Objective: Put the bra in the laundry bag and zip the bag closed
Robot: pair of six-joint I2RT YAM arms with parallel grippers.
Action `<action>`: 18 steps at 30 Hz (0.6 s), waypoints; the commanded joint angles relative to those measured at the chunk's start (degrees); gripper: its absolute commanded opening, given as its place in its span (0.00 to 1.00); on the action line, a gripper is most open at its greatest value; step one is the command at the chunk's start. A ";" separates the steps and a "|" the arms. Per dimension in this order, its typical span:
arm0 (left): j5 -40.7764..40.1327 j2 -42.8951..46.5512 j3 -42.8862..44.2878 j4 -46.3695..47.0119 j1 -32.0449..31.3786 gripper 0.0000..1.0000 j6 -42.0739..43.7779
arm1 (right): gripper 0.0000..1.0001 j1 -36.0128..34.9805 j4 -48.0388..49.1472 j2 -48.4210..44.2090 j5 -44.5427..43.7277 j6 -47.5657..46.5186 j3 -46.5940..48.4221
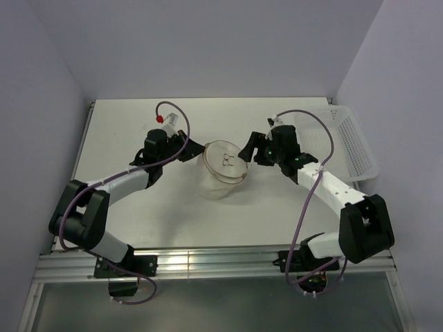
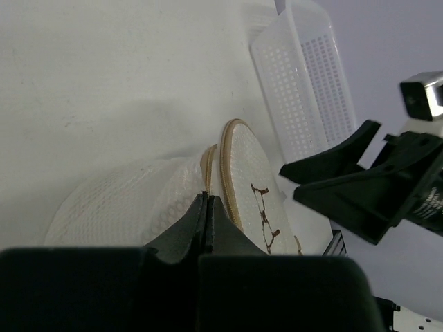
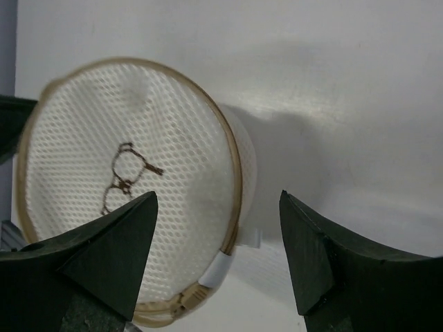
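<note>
The laundry bag [image 1: 223,171], a round white mesh drum with tan rims, stands mid-table with its bra-symbol face [image 3: 131,173] turned up. The bra is hidden in every view. My left gripper [image 1: 199,153] is at the bag's left edge. In the left wrist view its jaws are pressed together [image 2: 208,198], and the bag's tan seam [image 2: 205,166] runs straight into the tips. My right gripper [image 1: 246,152] hangs open over the bag's right rim [image 3: 219,196], touching nothing. A tan zip pull [image 3: 188,299] and a white tab [image 3: 223,266] sit on the rim just below it.
A white perforated plastic basket [image 1: 353,142] stands at the table's right edge, behind the right arm, and shows again in the left wrist view [image 2: 304,90]. The right gripper's black fingers [image 2: 346,187] are close to the bag's far side. Walls enclose the table.
</note>
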State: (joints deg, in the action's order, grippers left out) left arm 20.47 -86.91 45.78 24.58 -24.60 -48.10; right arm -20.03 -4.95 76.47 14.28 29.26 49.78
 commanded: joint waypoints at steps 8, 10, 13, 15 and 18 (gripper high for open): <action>2.82 -1.15 3.70 4.34 0.17 0.00 2.30 | 0.71 2.10 16.54 3.68 3.55 10.11 -7.32; 2.65 -1.07 3.53 4.25 0.08 0.00 2.31 | 0.65 2.10 20.04 3.96 5.48 12.48 -9.07; 1.51 -0.63 3.62 3.55 0.17 0.00 2.74 | 0.34 2.10 25.06 1.24 6.28 15.30 -12.32; 0.63 -0.28 3.79 2.76 0.17 0.00 2.31 | 0.22 2.10 26.39 -0.09 6.90 16.44 -13.21; -3.22 1.83 4.49 -0.64 0.17 0.07 1.43 | 0.00 2.10 27.71 -2.37 7.08 18.11 -15.14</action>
State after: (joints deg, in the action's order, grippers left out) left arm 20.64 -87.88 47.55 25.02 -24.56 -47.20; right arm -18.11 16.21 77.87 20.03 44.16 35.75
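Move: The right hand hovers open above the right rim of the laundry bag, which lies about 4 cm below the hand point and 1 cm back and 1 cm left. The zip slider is roughly 5 cm back, 2 cm left and 6 cm down; the middle of the bag lid is about 7 cm left, 2 cm back and 4 cm down. From the left hand, shut on the rim's left end, that right rim is some 13 cm right, 4 cm back and 4 cm lower. Downward first, the right hand sinks nearly 4 cm onto the bag's right rim. It then stays almost in place while its wrist rolls some 15 degrees, left side rising, and its wide-open fingers close to pinch the edge between their tips. The left hand keeps its hold on the opposite end, lifting about 1 cm. ##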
